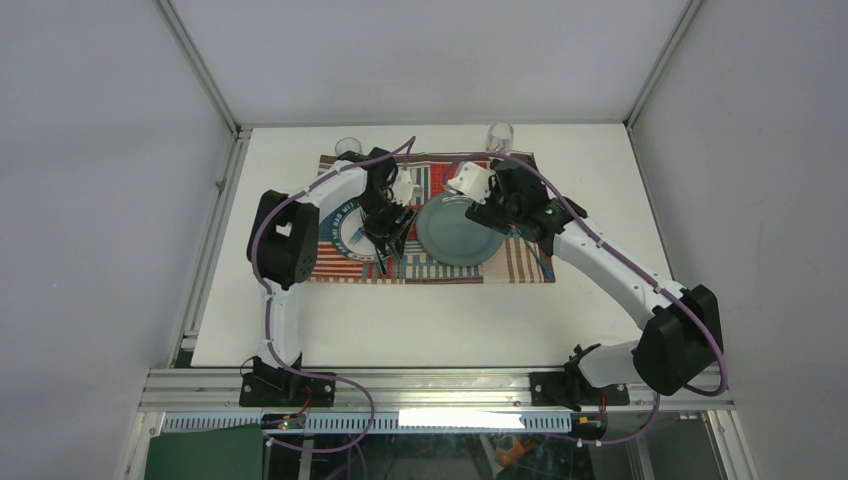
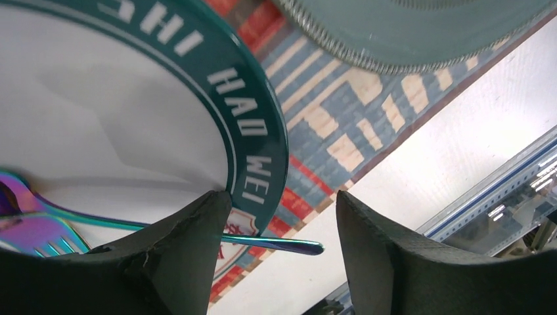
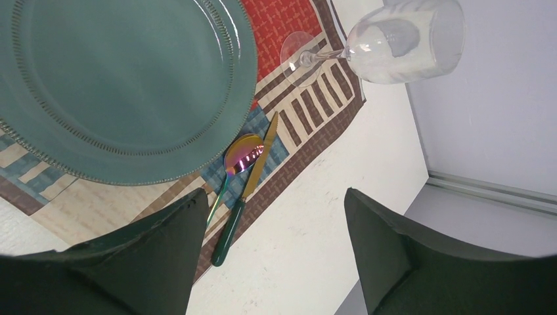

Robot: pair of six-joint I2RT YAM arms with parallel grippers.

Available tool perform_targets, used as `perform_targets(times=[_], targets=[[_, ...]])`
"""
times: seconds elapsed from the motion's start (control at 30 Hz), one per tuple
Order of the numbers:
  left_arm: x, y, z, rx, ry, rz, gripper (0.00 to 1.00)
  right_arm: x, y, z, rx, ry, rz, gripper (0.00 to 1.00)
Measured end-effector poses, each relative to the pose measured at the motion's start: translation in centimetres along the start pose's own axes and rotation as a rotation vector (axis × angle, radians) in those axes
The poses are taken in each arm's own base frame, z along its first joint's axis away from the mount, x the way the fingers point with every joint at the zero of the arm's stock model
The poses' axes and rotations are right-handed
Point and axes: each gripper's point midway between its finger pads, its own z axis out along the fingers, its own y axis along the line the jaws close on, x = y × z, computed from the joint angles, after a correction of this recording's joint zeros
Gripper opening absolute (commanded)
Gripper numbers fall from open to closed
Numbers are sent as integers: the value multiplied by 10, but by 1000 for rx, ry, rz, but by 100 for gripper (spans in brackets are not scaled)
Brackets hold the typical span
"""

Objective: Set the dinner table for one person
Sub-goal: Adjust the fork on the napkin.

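Observation:
The white dinner table (image 1: 420, 320) carries a striped placemat (image 1: 440, 268). On the mat are a white plate with a teal lettered rim (image 1: 348, 232) and a plain teal plate (image 1: 458, 230). My left gripper (image 1: 392, 240) is open just above the lettered plate's rim (image 2: 263, 125). An iridescent fork (image 2: 39, 231) lies on that plate, its handle tip (image 2: 309, 247) poking out between the fingers, not gripped. My right gripper (image 1: 500, 207) is open and empty, above the teal plate's (image 3: 125, 79) far right edge.
A rainbow spoon (image 3: 242, 157) and a green-handled knife (image 3: 240, 210) lie side by side on the mat, right of the teal plate. One wine glass (image 1: 499, 133) stands at the mat's back right corner (image 3: 401, 42), another (image 1: 348, 146) at the back left. Aluminium rails (image 1: 440, 388) edge the table.

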Motion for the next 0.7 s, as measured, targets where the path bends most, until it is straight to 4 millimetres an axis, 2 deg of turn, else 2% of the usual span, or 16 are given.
perform_targets(times=[0.2,0.37,0.5,0.6,0.7], targets=[[21,4,-7,-61,24,-8,64,-1,2,1,-5,-7,0,79],[29,11,-20,-137,21,-11,66,3,11,2,-22,-9,1,79],[32,23,-34,-202,2,-29,67,6,16,-2,-27,-16,5,79],[33,33,-45,-239,-18,-56,63,9,19,-5,-26,-21,9,80],[36,49,-53,-270,-29,-94,68,11,20,-8,-23,-25,12,79]])
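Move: The fork's handle crosses the near rim of the small patterned plate; its visible part is about 2 cm left of the left hand and 3 cm back, a centimetre or so lower. That plate's middle lies roughly 5 cm left and 3 cm ahead, the green plate's about 13 cm right and 4 cm ahead. From the right hand, the handle is some 23 cm left, 9 cm back and 17 cm below. Leftward by nearly 8 cm sweeps the left hand over the near part of the patterned plate, dipping back a little before coming forward again and rising about 2 cm. Its part-open fingers stay open and swing some 15 degrees nearer to straight down, the finger on the green plate's side pushing the fork handle along. The right hand, empty, eases back about 2 cm. ##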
